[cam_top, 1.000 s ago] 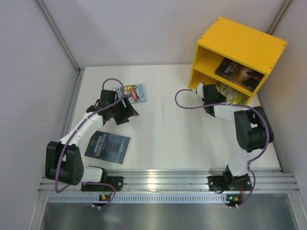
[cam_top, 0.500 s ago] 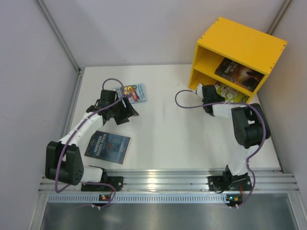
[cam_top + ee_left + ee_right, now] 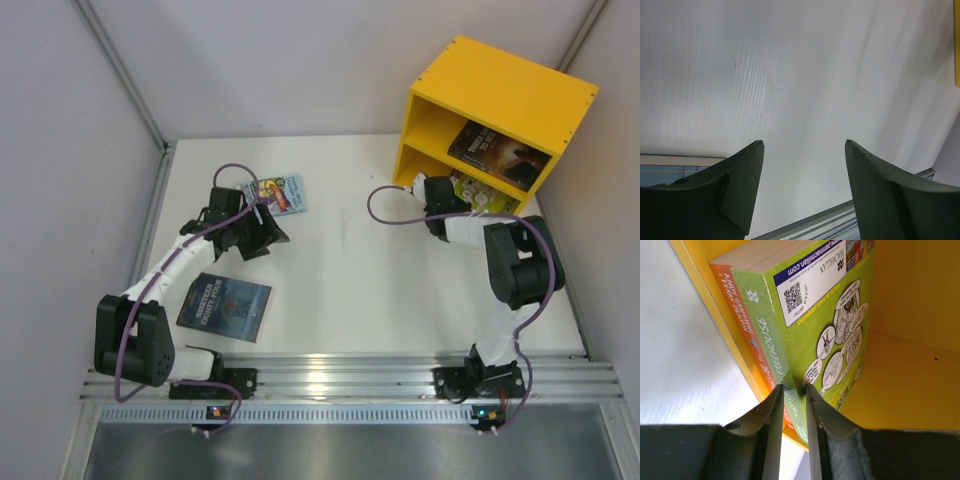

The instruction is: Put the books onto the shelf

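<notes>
The yellow shelf stands at the back right. A dark book lies in its upper compartment. In the lower one a lime green book lies on an orange-red book. My right gripper is at the lower compartment's left front, its fingers pinching the green book's spine corner. On the table lie a light blue book and a blue-grey book. My left gripper hovers between them, open and empty.
Grey walls close in the white table on the left, back and right. An aluminium rail runs along the near edge by the arm bases. The right arm's purple cable loops in front of the shelf.
The right gripper's jaws have narrowed onto the green book's spine and its elbow has shifted slightly. The left arm and the books on the table have not moved.
</notes>
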Robot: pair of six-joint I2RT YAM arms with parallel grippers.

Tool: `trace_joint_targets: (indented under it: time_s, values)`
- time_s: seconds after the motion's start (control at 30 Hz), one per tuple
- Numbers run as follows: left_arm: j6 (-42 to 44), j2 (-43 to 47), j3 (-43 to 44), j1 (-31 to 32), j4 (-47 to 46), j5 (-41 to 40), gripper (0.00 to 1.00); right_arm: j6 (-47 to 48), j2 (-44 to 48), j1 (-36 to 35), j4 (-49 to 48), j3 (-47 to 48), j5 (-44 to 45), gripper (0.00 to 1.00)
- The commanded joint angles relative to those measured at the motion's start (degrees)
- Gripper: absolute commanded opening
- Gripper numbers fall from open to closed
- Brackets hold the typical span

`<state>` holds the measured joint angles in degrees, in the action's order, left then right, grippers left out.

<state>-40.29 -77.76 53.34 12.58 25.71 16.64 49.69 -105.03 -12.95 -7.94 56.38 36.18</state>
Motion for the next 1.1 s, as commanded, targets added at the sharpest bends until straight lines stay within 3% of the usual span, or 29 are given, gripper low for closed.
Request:
trace_joint_targets:
  time_s: [0.0,0.57,0.83,1.07]
  values:
    - [1.01,0.41,1.24,0.17,-1.19,-0.38,0.71,-2.05,0.53,1.70,-0.49,1.89,0.82,0.21]
    - [0.66,0.41,0.97,0.17,-1.46,-0.56,0.71,-3.02,0.17,2.32,0.21,2.24,0.47,0.24]
    - [0.13,0.67,1.41,0.17,-1.19,-0.73,0.71,-3.90,4.04,-0.40,1.96,2.24,0.90,0.38]
    - [-0.49,3.40,5.72,-0.27,-0.22,-7.57,0.70,-13.99,14.40,-10.85,10.29,5.22,-2.51,0.48]
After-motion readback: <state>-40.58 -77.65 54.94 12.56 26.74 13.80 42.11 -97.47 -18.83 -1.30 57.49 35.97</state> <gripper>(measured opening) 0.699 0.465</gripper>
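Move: The right hand's part-closed fingertips are at the outer edge of the green book on the lower shelf. The book's middle lies about 6 cm ahead of them, 1 cm right and 1 cm lower. The orange book lies directly beneath the green one, some 3 cm lower. The Three Days book is on the board above, roughly 7 cm ahead, 4 cm right and 12 cm up. From the left hand the green book is some 19 cm ahead, 53 cm right and 6 cm lower. Easing about half a centimetre farther right, the right hand keeps its fingertips against the green book's spine edge. Then the fingers open from nearly shut to about half, and the hand comes free, quickening left and up by some 6 cm and slightly back out of the shelf, with a small wrist tilt. ##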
